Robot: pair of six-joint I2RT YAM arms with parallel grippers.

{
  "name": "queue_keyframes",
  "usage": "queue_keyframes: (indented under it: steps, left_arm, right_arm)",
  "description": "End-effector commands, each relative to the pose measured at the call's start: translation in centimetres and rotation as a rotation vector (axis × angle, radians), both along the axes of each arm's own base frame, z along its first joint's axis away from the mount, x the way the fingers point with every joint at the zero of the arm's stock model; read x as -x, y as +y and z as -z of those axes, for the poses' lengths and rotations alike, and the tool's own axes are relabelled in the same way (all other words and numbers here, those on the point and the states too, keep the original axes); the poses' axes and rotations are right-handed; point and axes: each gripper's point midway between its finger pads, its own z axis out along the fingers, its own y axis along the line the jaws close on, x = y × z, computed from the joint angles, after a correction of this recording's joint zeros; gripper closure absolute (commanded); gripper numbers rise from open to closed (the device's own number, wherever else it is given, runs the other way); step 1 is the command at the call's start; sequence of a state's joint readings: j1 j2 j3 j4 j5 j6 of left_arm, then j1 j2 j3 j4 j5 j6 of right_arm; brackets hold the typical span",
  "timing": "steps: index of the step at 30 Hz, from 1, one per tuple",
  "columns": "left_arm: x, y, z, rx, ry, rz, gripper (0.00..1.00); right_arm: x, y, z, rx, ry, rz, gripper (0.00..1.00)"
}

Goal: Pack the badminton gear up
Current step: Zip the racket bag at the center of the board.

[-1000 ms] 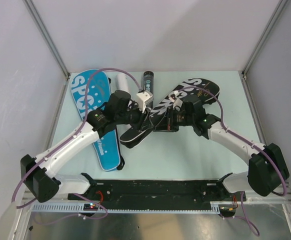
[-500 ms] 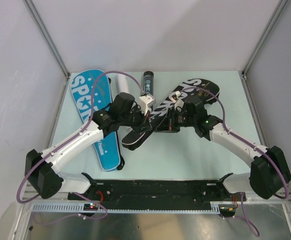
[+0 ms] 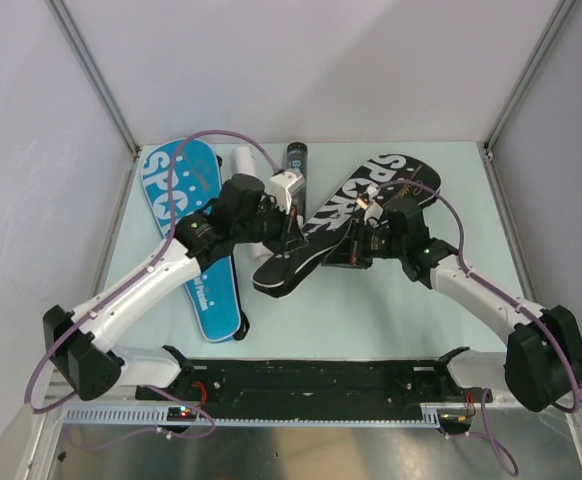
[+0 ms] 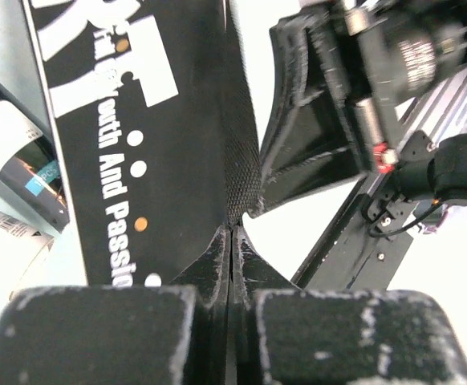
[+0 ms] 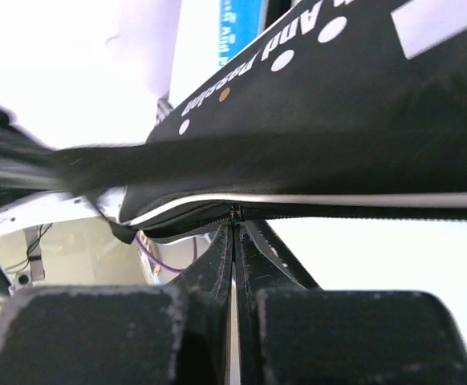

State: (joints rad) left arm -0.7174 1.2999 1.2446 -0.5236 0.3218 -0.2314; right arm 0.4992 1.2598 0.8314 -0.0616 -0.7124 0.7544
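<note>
A black "SPORT" racket cover is held up slanted over the middle of the table. My left gripper is at its near-left part. In the left wrist view the left gripper is shut on the cover's thin textured edge. From the right, my right gripper meets the cover's lower edge. The right wrist view shows that gripper shut on the zipper along the cover's white-piped seam. A blue "SPORT" cover lies flat at the left. A white tube and a black tube lie at the back.
Grey walls and metal posts enclose the table on three sides. A black mounting rail runs along the near edge between the arm bases. The right arm's wrist sits close beside the left gripper. Purple cables loop over both arms.
My left gripper has closed on the black cover's edge. The cover's near end has shifted a little, and the right arm has drawn slightly to the right.
</note>
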Motion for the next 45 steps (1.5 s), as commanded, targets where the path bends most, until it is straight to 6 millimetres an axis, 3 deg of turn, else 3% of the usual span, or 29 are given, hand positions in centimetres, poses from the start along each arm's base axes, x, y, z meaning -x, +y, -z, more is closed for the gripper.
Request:
queue_keyframes:
  steps: [1, 6, 10, 15, 19, 23, 27, 35, 39, 45]
  left_arm:
    - [-0.1, 0.8, -6.2, 0.136, -0.098, -0.053, 1.0]
    - [1.7, 0.0, -7.5, 0.208, -0.046, 0.039, 1.0]
    - [0.9, 0.9, -7.6, 0.193, -0.081, -0.018, 1.0]
    - [-3.3, 4.6, -4.5, 0.079, -0.118, -0.256, 0.95]
    - [-4.4, 5.3, -1.5, 0.017, -0.071, -0.303, 0.75]
    - [-3.3, 5.1, -0.1, 0.001, -0.055, -0.233, 0.59]
    - [-0.6, 5.9, -0.8, 0.009, -0.144, -0.117, 0.52]
    - [6.1, 8.0, -2.3, -0.03, -0.574, 0.226, 0.36]
    - [6.9, 7.4, -2.3, -0.015, -0.662, 0.284, 0.31]
    - [6.0, 5.4, -1.2, -0.049, -0.746, 0.317, 0.28]
  right_arm:
    - [-1.3, -2.2, 1.5, 0.038, 0.006, 0.084, 1.0]
    - [-1.6, -3.0, 1.4, 0.03, 0.005, 0.1, 1.0]
    - [-1.9, -3.4, 1.1, 0.019, 0.006, 0.11, 1.0]
    - [-1.9, -3.9, 0.4, 0.003, -0.002, 0.116, 1.0]
    - [-2.3, -4.2, -1.0, -0.042, -0.019, 0.127, 1.0]
    - [-2.9, -4.6, -2.5, -0.091, -0.034, 0.15, 1.0]
    - [-3.3, -5.4, -3.6, -0.12, -0.044, 0.177, 1.0]
    - [-4.0, -6.9, -6.1, -0.166, -0.078, 0.217, 1.0]
    - [-4.2, -7.1, -7.6, -0.191, -0.097, 0.223, 1.0]
    - [-4.2, -7.0, -9.2, -0.227, -0.113, 0.209, 1.0]
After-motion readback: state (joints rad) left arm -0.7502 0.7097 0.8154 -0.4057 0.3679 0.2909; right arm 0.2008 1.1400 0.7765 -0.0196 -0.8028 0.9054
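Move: Both grippers are already shut on the black racket bag, held up off the board. Its near end lies about 8 cm back, 6 cm left and 5 cm below the left hand. The same end is some 11 cm left, 4 cm back and slightly below the right. On the board, some 22 cm below the left hand, the dark tube's middle is 18 cm ahead and 2 cm left, the white tube's 17 cm ahead and 14 cm left. Raise the left gripper 3 cm with the strap still pinched, swing forward-left while opening the fingers wide to let it go, then draw back 10 cm and left, clear of the bag, turning the wrist about 40 degrees. Keep the right fingers shut on the zipper edge and carry it some 7 cm right and 4 cm forward, first dipping, then rising, turning slightly clockwise. ##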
